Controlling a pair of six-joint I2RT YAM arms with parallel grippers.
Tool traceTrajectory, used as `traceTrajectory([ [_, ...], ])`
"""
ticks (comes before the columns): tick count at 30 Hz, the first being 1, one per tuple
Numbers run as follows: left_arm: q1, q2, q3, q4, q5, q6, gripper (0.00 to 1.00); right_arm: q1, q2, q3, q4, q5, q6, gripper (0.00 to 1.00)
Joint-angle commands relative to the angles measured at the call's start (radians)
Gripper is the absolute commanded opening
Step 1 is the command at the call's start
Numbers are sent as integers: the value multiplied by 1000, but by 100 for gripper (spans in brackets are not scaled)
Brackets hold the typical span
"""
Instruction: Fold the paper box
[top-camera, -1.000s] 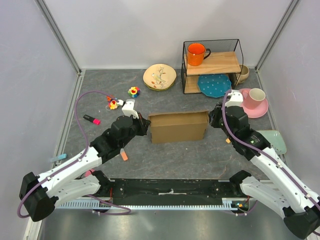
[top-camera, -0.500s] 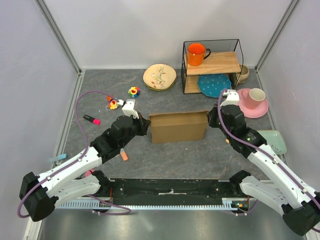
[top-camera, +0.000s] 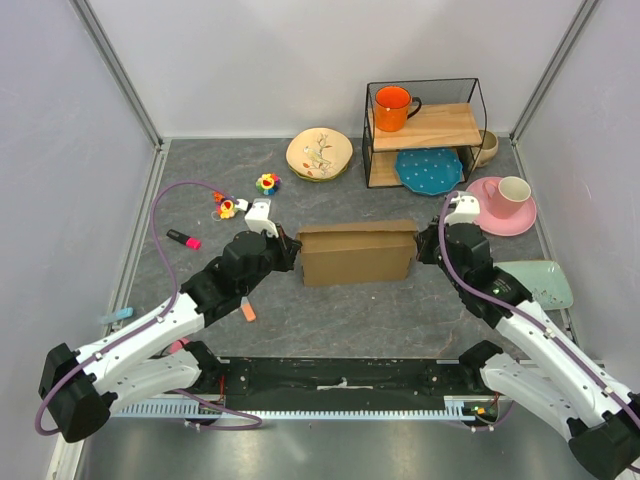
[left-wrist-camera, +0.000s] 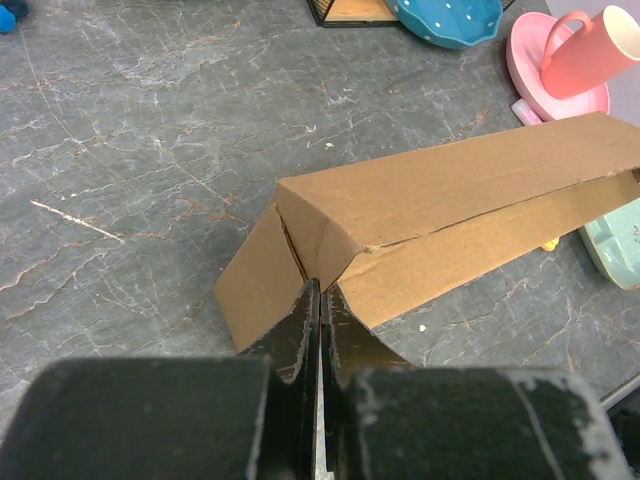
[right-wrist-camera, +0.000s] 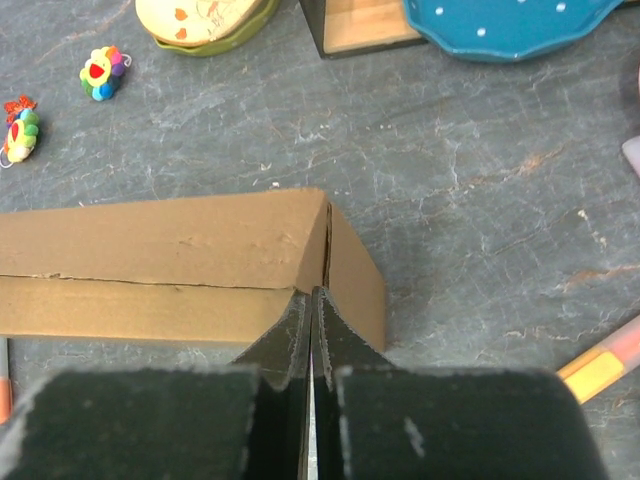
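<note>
The paper box (top-camera: 357, 255) is a long, plain brown cardboard shape lying across the middle of the table, with its top flap folded down. My left gripper (top-camera: 292, 252) is shut, its tips against the box's left end. In the left wrist view the gripper (left-wrist-camera: 320, 290) meets the corner crease of the box (left-wrist-camera: 450, 195), with nothing visible between the fingers. My right gripper (top-camera: 420, 245) is shut at the right end. In the right wrist view the gripper (right-wrist-camera: 313, 295) touches the end seam of the box (right-wrist-camera: 160, 245).
A black wire shelf (top-camera: 425, 127) behind the box holds an orange mug (top-camera: 393, 107) and a blue plate (top-camera: 428, 168). A cream plate (top-camera: 319, 153), a pink cup on its saucer (top-camera: 508, 200), a green plate (top-camera: 545, 280), small toys (top-camera: 267, 183) and markers (top-camera: 183, 239) lie around.
My right gripper has closed its jaws and shifted slightly toward the near side at the box's right end. The left arm and the box have stayed put.
</note>
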Motion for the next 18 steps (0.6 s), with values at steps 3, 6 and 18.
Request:
traceTrajectory([
  [3, -4, 7, -4, -86, -11, 22, 5, 0, 0, -89, -65, 39, 62, 0],
  [6, -4, 1, 10, -96, -22, 21, 14, 0, 5, -83, -66, 34, 72, 0],
  [18, -4, -96, 28, -69, -74, 82, 32, 0, 13, -49, -74, 28, 68, 0],
])
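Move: The paper box stands on edge between my hands, my shut left fingertips at its near upper left corner; its middle is about 12 cm right, 2 cm ahead and 8 cm below. An orange marker lies about 12 cm left of this hand and 5 cm back, a flower toy 24 cm ahead and 8 cm left. From my right hand, the box's middle is 12 cm left, 2 cm ahead and 8 cm down; a yellow-tipped marker lies some 13 cm right. I open my left fingers about a third of the way and let go of the box's near left corner, easing the hand about 1.5 cm to the left and a little back, with a slight rise at the end. My right hand, fingers still shut at the near right corner, first sinks a bit over 1 cm with the seam there, then holds still. ##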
